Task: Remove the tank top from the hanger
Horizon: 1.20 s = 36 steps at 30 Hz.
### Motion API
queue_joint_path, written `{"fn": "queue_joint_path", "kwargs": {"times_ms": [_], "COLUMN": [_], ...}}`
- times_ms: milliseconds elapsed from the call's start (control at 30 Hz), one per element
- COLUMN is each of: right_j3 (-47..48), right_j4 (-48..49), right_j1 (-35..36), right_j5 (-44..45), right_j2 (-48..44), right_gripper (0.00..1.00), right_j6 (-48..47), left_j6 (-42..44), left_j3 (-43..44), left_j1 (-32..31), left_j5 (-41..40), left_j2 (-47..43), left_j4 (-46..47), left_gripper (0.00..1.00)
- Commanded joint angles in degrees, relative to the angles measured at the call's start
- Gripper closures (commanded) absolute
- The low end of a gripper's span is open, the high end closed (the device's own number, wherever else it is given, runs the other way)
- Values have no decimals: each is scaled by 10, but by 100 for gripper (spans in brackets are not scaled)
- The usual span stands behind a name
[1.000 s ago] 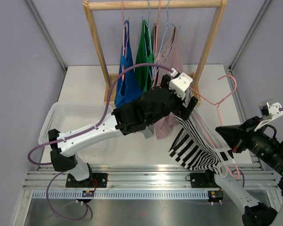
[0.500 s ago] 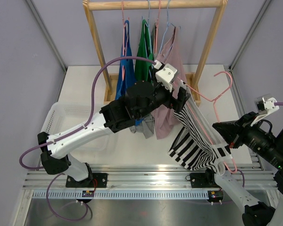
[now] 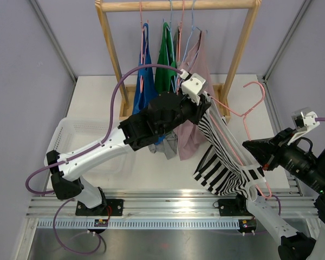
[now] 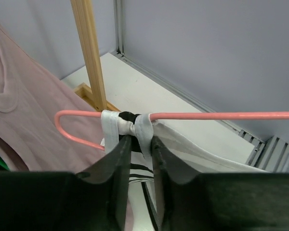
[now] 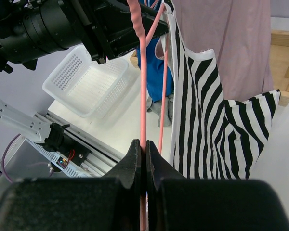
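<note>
A black-and-white striped tank top (image 3: 222, 162) hangs on a pink wire hanger (image 3: 249, 111) held slanted in the air in front of the rack. My left gripper (image 3: 208, 108) is at the hanger's upper end. In the left wrist view this gripper (image 4: 137, 140) is shut on the bunched white strap (image 4: 135, 124) just below the hanger wire (image 4: 221, 115). My right gripper (image 3: 253, 150) is at the hanger's lower end. Seen from the right wrist, that gripper (image 5: 144, 147) is shut on the pink hanger (image 5: 142, 96), with the tank top (image 5: 207, 120) draping to its right.
A wooden rack (image 3: 179, 5) at the back carries a blue top (image 3: 143, 92), a green one (image 3: 165, 65) and a mauve one (image 3: 195, 70) on hangers. A white basket (image 3: 78, 135) sits on the table at the left, under the left arm.
My left gripper moved up and left to the hanger's upper end, and its jaws closed from wide open onto the strap. The right gripper kept its hold and shifted slightly.
</note>
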Motion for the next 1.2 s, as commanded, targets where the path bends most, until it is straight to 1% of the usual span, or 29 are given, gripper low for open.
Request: {"fn": "queue_joint_path", "kwargs": {"times_ms": [0,67,100,267,367,400,467,500,533,600,667,767,833,900,933,967,1000,1033,1067,1100,1133,1167], "right_j3": [5,0,-2,-13,-23,-33,-41,-44,-42,-30,-21,-15,-21,-45,-54,-62,-82,-100,-125,-199,-239,-278], "right_j4": [45,41,38,36,26,25,21,19,16,10,9,31,48,95,111,148,173,203,287,344,462,522], "right_j1": [4,4,4,5,18,25,44,50,56,75,84,88,88,88,88,88,88,89,89,89,88,88], "right_j5": [-12,-7,-6,-21,-25,-28,-50,-58,-69,-73,-71,-70,-70,-64,-65,-51,-24,25,49,67,80,80], "right_j2": [0,-2,-3,-7,-16,-20,-34,-39,-45,-56,-65,-74,-79,-96,-103,-116,-122,-131,-154,-170,-185,-208], "right_gripper": [100,100,100,100,100,100,100,100,100,100,100,100,100,100,100,100,100,100,100,100,100,100], "right_j6": [-5,-10,-12,-21,-32,-38,-54,-61,-74,-84,-98,-109,-108,-109,-124,-119,-101,-70,-51,-27,8,19], "left_j6": [0,-4,-5,-6,-11,-16,-34,-40,-57,-70,-91,-119,-130,-140,-146,-155,-154,-147,-122,-106,-82,-74], "left_j3": [5,9,7,-15,-36,-42,-56,-58,-60,-70,-73,-77,-83,-91,-96,-100,-110,-126,-176,-206,-236,-290], "left_j1": [3,5,6,15,15,14,15,15,16,17,16,18,19,20,20,20,20,20,20,20,19,19], "left_j5": [-10,-43,-67,-93,-147,-189,-244,-289,-314,-356,-365,-352,-317,-268,-263,-255,-212,-172,-122,-12,34,78], "left_j2": [-3,-5,-11,-32,-53,-61,-83,-89,-100,-114,-136,-158,-168,-185,-189,-193,-210,-219,-235,-249,-277,-287], "left_j4": [23,16,15,26,36,38,36,25,17,-4,-22,-67,-84,-92,-99,-110,-105,-91,-40,-8,21,65], "left_gripper": [83,95,99,100,100,100,100,100,100,100,100,100,100,100,100,100,100,100,100,100,100,100]}}
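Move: Between the left hand's closing fingers, about 1 cm ahead and to the right, is the tank top's far strap; the hanger's bare tip pokes out some 3 cm ahead, 2 cm left and a touch above. The pink top hangs roughly 12 cm ahead, 5 cm left and 5 cm lower. From the right hand, gripping the hanger, that strap is about 15 cm ahead, 13 cm left and slightly above; the other strap is some 4 cm back, 1 cm right and 8 cm below. Shutting on the strap, the left fingers pinch it and carry it left past the hanger's tip, about 13 cm, curving slightly forward and then back, with the wrist swinging counter-clockwise up to some 30 degrees and partly back. The right hand keeps its hold on the hanger, dips and draws back nearly 5 cm, then rises and comes partly forward, tipping its fingers up. ##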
